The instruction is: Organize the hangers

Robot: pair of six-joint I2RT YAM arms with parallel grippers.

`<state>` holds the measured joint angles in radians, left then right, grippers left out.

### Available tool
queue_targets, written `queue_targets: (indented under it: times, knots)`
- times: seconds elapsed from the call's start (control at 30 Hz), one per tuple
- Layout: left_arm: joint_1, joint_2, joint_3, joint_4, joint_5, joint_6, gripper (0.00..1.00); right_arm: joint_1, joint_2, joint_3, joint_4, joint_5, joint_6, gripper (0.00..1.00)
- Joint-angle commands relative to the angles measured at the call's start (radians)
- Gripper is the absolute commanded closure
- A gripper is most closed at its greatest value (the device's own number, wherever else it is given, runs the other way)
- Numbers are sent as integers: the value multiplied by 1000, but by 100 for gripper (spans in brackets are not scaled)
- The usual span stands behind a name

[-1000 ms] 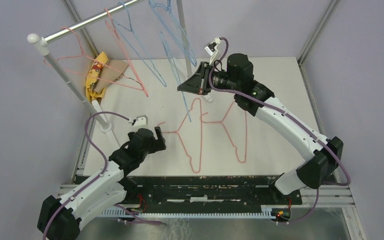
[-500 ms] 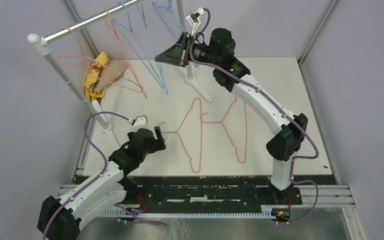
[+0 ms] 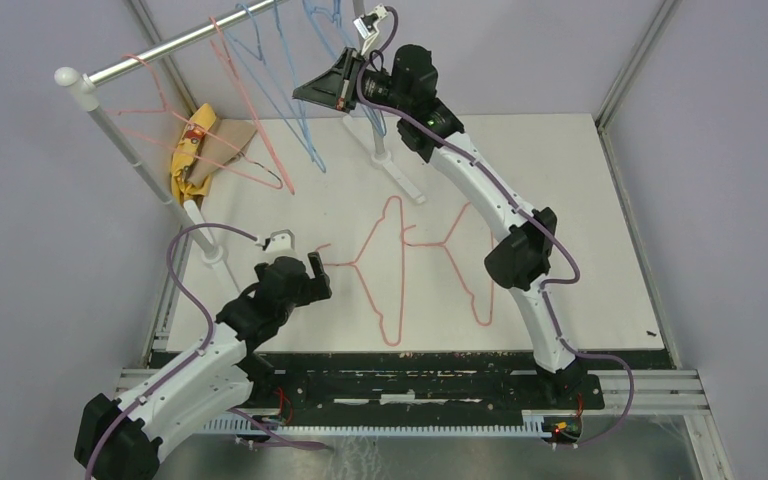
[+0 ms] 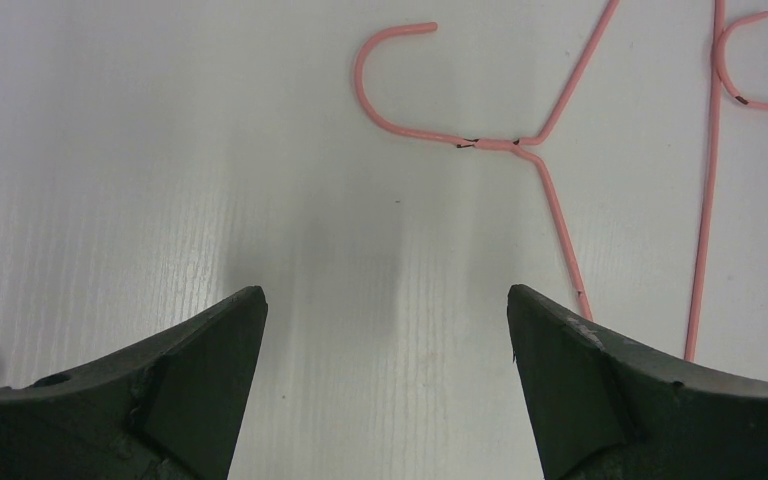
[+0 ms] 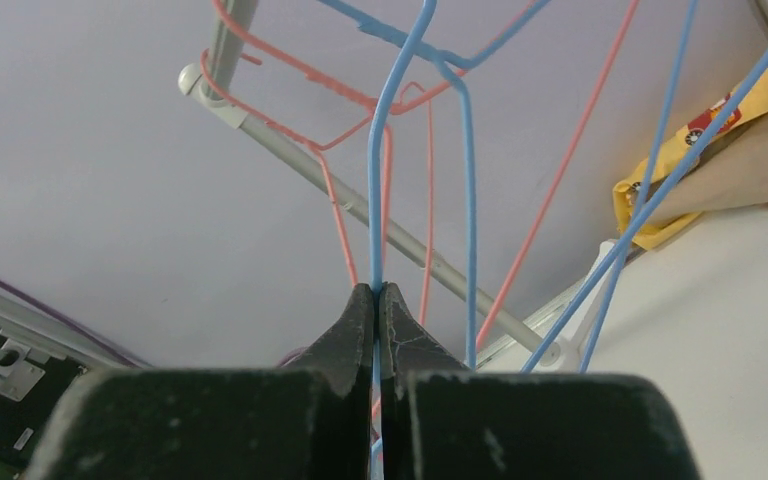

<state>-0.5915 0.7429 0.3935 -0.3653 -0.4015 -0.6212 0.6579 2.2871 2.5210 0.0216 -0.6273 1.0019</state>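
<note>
Two pink hangers lie flat mid-table, one (image 3: 401,280) to the left of the other (image 3: 491,270). Just left of the first one's hook (image 4: 380,80) my left gripper (image 3: 315,275) hovers open over bare table, its fingertips (image 4: 387,295) wide apart with nothing between them. High at the back, my right gripper (image 3: 298,93) is shut on the wire of a blue hanger (image 5: 376,200), close under the silver rail (image 3: 180,45). More blue and pink hangers (image 3: 250,100) dangle from that rail around it.
The rail rests on white poles, one at the left (image 3: 130,150) and one at the back (image 3: 365,60) with a foot (image 3: 400,180) on the table. A yellow cloth (image 3: 192,150) and a tan cloth lie at the back left.
My right arm has risen and swung left and back to the rail, carrying the blue hanger with it. The left arm and both pink hangers on the table have stayed put.
</note>
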Motion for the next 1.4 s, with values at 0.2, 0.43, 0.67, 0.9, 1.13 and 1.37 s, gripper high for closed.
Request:
queue_targets:
  times: [0.2,0.43,0.67,0.9,1.13,1.37]
  knots:
    - [-4,6,32,27,-19,-35,3,-58,39,18,22,32,27,99]
    - [-5,26,36,28,-21,-33,3,-75,-102,-224,147,9,-11,65]
    - [-5,28,34,22,-24,-38,3,-81,-311,-501,169,36,-157,34]
    - [-5,65,39,27,-31,-40,3,-81,-570,-852,85,127,-352,25]
    - [-6,118,58,42,-29,-37,3,-51,-808,-1039,-150,374,-622,23]
    - [-5,170,90,60,-24,-35,3,-20,-890,-1064,-243,419,-738,23]
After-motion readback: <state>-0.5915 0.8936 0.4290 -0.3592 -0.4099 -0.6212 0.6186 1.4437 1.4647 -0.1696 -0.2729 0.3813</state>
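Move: The right hand holds the blue hanger below the rail; the rail spot for its hook lies about 5 cm ahead and some 18 cm above. One hung blue hanger is roughly 9 cm to the left and 1 cm ahead, its middle 5 cm higher; the nearest pink hanger is 14 cm left, 1 cm back, as high; the bunched blue hangers are 5 cm right, 8 cm ahead, also 5 cm up. From the left hand the rail spot is about 24 cm ahead, 13 cm right, 55 cm above. The right hand carries the pinched blue hanger about 5 cm forward under the rail while sinking, and its fingers open wide as it goes on down to some 9 cm below its starting height, setting the hook over the rail and letting go of the wire. It then draws away to the right by about 15 cm and back by about 12 cm, staying low, while the wrist turns some 40 degrees so that the fingers tip downward and swing clockwise, away from the hung hangers. ##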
